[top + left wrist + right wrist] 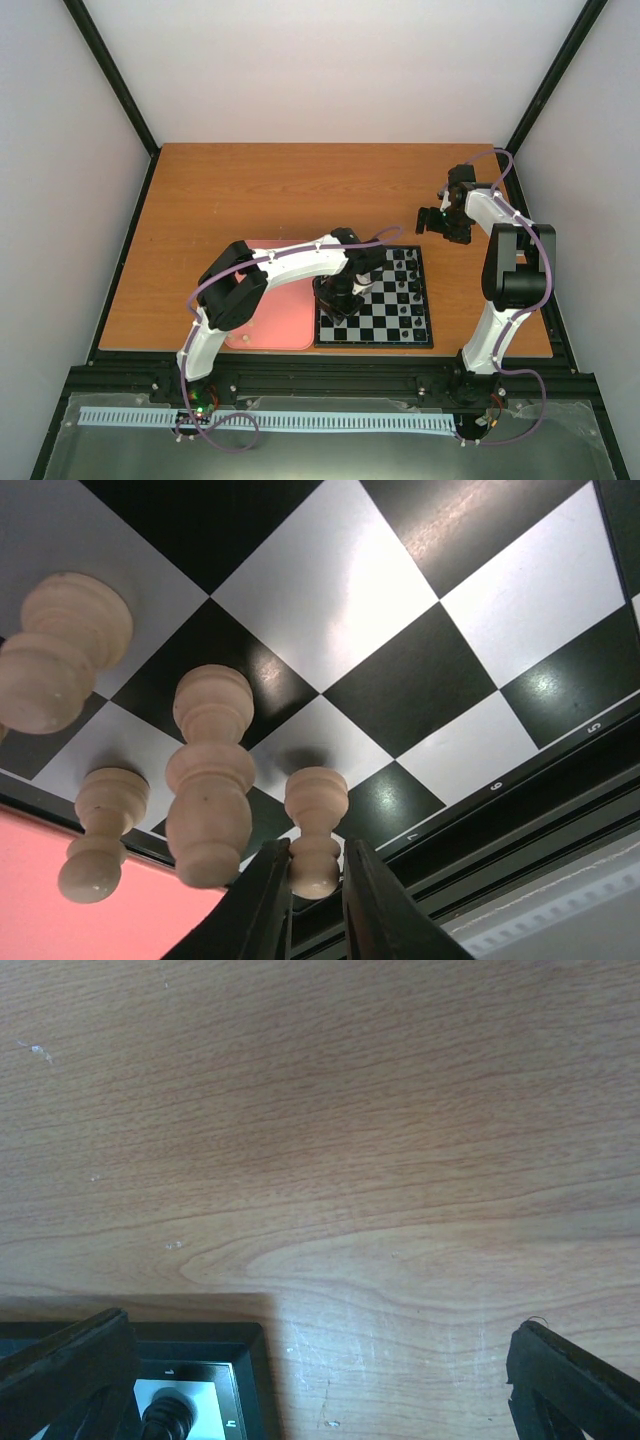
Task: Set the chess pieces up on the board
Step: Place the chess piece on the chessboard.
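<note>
In the left wrist view several cream-white chess pieces stand on the board (400,680) near its edge, among them a tall piece (210,780) and a small one (100,830). My left gripper (315,850) straddles the head of a small cream pawn (316,805) that stands on a square. The left finger (265,900) touches it and a sliver of gap shows at the right finger, so the jaws are barely open. From above, the left gripper (342,300) is over the board's (372,344) left columns. My right gripper (440,222) hangs wide open beyond the board's far right corner.
A salmon-pink tray (275,320) lies against the board's left side. Black pieces (405,275) stand along the board's right columns; one black piece (170,1415) shows at the board corner (245,1360) in the right wrist view. Bare wooden table (350,1160) fills the remainder.
</note>
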### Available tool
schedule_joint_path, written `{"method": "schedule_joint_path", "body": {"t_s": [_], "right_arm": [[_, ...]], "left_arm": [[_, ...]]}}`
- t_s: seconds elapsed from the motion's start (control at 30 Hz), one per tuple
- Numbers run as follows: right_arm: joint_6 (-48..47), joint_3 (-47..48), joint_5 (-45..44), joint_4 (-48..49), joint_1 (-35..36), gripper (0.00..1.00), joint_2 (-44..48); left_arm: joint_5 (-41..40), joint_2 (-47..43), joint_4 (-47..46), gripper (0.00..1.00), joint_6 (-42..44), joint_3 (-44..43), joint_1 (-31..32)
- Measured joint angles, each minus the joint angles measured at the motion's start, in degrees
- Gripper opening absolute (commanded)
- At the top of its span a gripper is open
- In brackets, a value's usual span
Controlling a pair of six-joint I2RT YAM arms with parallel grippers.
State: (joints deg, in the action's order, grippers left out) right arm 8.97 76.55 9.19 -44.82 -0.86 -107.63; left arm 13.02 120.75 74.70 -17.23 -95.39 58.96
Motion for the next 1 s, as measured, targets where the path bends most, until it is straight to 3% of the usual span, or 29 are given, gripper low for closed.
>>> {"method": "schedule_joint_path", "body": {"t_s": [0.3, 0.53, 0.83, 1.0], "right_arm": [[0.0, 0.0, 0.0, 0.0, 0.0, 1.00, 0.0], [0.0, 0.0, 0.0, 0.0, 0.0, 1.00, 0.0], [-0.1, 0.0, 0.0, 0.0, 0.0, 1.00, 0.0], [-0.2, 0.0, -0.3, 0.0, 0.0, 1.00, 0.0]], "left_arm": [[0.0, 0.1, 0.1, 0.29, 0.5, 0.0, 0.0], [0.0, 0.2, 0.3, 0.44, 0.8, -0.9, 0.0], [0.5, -0.4, 1.8, 0.51, 1.0, -7.0, 0.0], [-1.5, -5.7, 1.9, 0.54, -0.6, -7.1, 0.0]]}}
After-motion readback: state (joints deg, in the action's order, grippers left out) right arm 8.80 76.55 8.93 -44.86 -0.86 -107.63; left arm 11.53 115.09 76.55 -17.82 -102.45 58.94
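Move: The pale chess piece being placed is between the left fingertips, its middle about 1 cm below them, on the second column from the tray side and the second row from the near edge. One neighbouring pale piece stands about 3 cm ahead, a corner piece 3 cm ahead and 3 cm left, and a far piece 6 cm ahead, all with bases level with the held one's. From the idle right hand, the piece lies roughly 25 cm back and 25 cm left. The chess piece is let go on its square: the left fingers spread steadily from nearly shut to about half open while the hand stays in place. Then the emptied left hand rises clear, gathering speed to some 6 cm, drifting about 2 cm forward and 2 cm right and tilting roughly 10 degrees. ##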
